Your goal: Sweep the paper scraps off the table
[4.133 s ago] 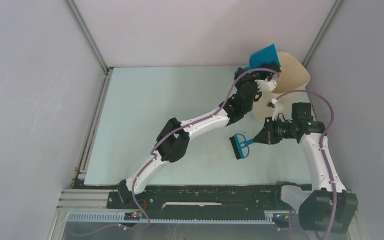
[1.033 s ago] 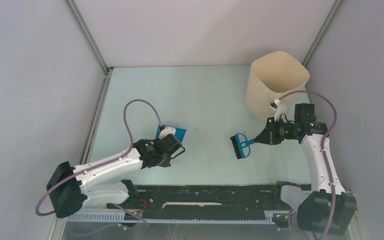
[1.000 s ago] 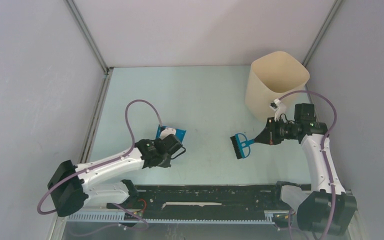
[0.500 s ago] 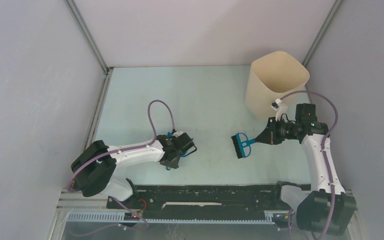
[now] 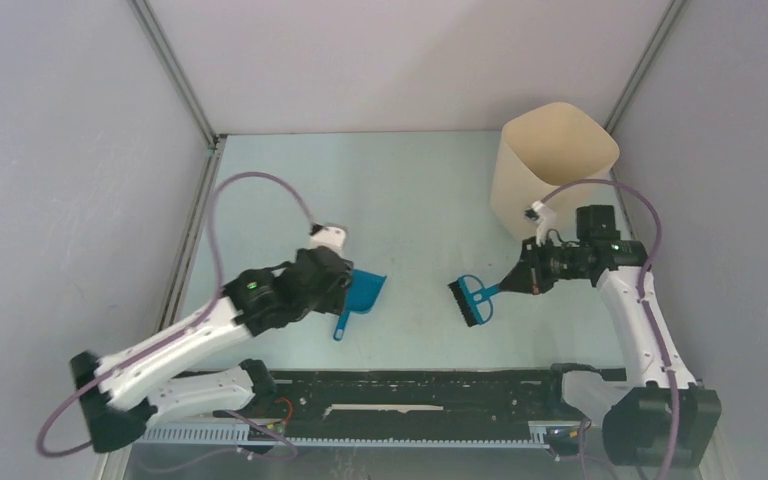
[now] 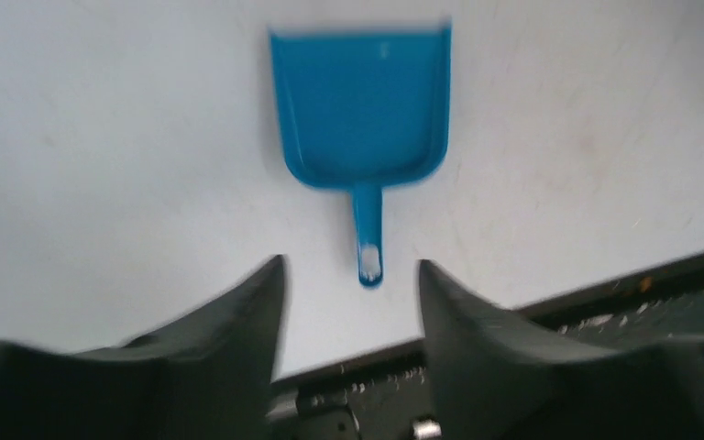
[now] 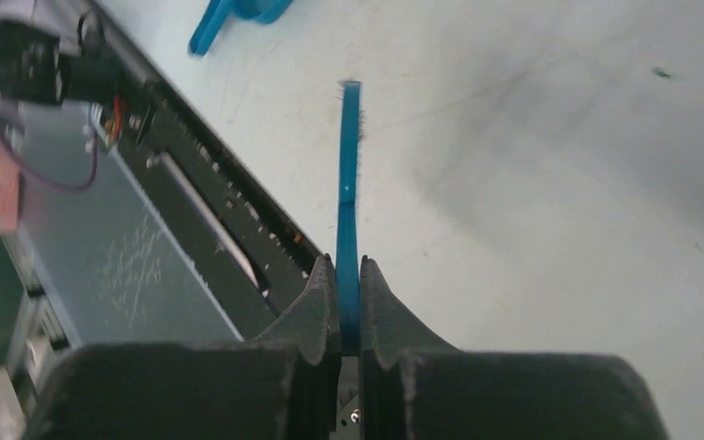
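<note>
The blue dustpan [image 5: 365, 291] lies flat on the pale green table [image 5: 410, 190], its handle pointing at the near edge. My left gripper [image 5: 332, 292] hangs open above the handle end, apart from it. In the left wrist view the dustpan [image 6: 359, 105] is empty and sits beyond my left gripper [image 6: 351, 266]. My right gripper [image 5: 511, 283] is shut on the handle of the small blue brush [image 5: 468, 300], whose bristle head is over the table's middle. The right wrist view shows the brush [image 7: 349, 197] edge-on, pinched in my right gripper [image 7: 348, 266]. The paper scraps are out of view.
A tall beige bin [image 5: 555, 165] stands at the back right, just behind the right arm. The black rail [image 5: 400, 385] runs along the near edge. A tiny dark speck [image 7: 662, 72] lies on the table in the right wrist view.
My left gripper has opened and let go of the dustpan, which now lies flat, and the arm has lifted back. The right arm has carried the brush slightly left.
</note>
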Motion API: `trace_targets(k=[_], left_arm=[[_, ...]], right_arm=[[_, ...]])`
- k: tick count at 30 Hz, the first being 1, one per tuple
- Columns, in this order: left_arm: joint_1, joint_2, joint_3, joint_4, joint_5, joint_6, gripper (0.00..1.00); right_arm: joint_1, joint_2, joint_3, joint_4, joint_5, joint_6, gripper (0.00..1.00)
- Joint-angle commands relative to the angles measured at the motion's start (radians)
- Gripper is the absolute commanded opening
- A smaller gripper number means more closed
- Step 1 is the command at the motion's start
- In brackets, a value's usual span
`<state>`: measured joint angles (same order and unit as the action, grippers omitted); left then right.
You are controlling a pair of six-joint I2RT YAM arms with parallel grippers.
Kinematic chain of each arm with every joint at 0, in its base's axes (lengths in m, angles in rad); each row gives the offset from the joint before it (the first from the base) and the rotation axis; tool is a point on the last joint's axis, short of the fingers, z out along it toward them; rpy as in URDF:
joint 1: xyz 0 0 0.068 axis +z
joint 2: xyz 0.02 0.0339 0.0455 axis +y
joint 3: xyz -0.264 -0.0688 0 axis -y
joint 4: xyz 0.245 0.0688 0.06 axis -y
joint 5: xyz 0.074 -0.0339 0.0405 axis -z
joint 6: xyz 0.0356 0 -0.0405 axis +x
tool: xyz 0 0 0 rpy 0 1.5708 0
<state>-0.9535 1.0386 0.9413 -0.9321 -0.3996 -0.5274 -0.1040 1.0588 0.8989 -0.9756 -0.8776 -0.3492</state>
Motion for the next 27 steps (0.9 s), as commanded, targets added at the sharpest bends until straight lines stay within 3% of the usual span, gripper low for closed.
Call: trace_targets(k=[1, 3, 7, 14, 20, 27], left_arm=[[0.001, -0.267, -0.044, 0.101, -0.240, 0.119, 0.74], [0.007, -0.393, -0.143, 0.221, -0.255, 0.140, 0.87], [0.013, -0.559, -0.287, 0.335, -0.292, 0.134, 0.99], [0.014, -0.551, -0.295, 0.309, -0.410, 0.165, 1.00], [0.030, -0.422, -0.263, 0.292, -0.368, 0.172, 1.00], [0.036, -0.401, -0.252, 0.283, -0.357, 0.167, 1.00]], right_arm=[[0.227, 0.038, 0.086, -0.031, 0.025, -0.054, 0.00], [0.342, 0.113, 0.127, -0.049, 0.085, -0.059, 0.00], [0.493, 0.283, 0.234, -0.145, 0.065, -0.107, 0.00], [0.685, 0.577, 0.386, -0.195, 0.016, -0.159, 0.00], [0.728, 0.840, 0.563, -0.242, -0.125, -0.196, 0.02], [0.771, 1.010, 0.731, -0.240, -0.074, -0.175, 0.05]])
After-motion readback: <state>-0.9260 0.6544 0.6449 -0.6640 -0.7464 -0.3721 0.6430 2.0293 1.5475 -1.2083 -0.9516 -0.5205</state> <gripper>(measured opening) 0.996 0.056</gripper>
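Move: The dustpan already lies free on the table under the left hand, its middle about 4 cm ahead, 4 cm to the right and 14 cm below. From the right hand, which holds the brush, the dustpan is some 29 cm to the left, 3 cm ahead and 15 cm below. The brush's head hangs 7 cm left of the right hand, level with it and 5 cm lower; the bin stands roughly 25 cm ahead and 12 cm to the right, its middle about 5 cm lower. Swing the right gripper about 19 cm left towards the dustpan, keeping its hold on the brush; sink some 6 cm and turn the wrist counter-clockwise by about 50 degrees while tipping it downward. Bring the empty left gripper left, away from the dustpan, rising and then sinking most of the way back, as it tilts up and its fingers open fully. ##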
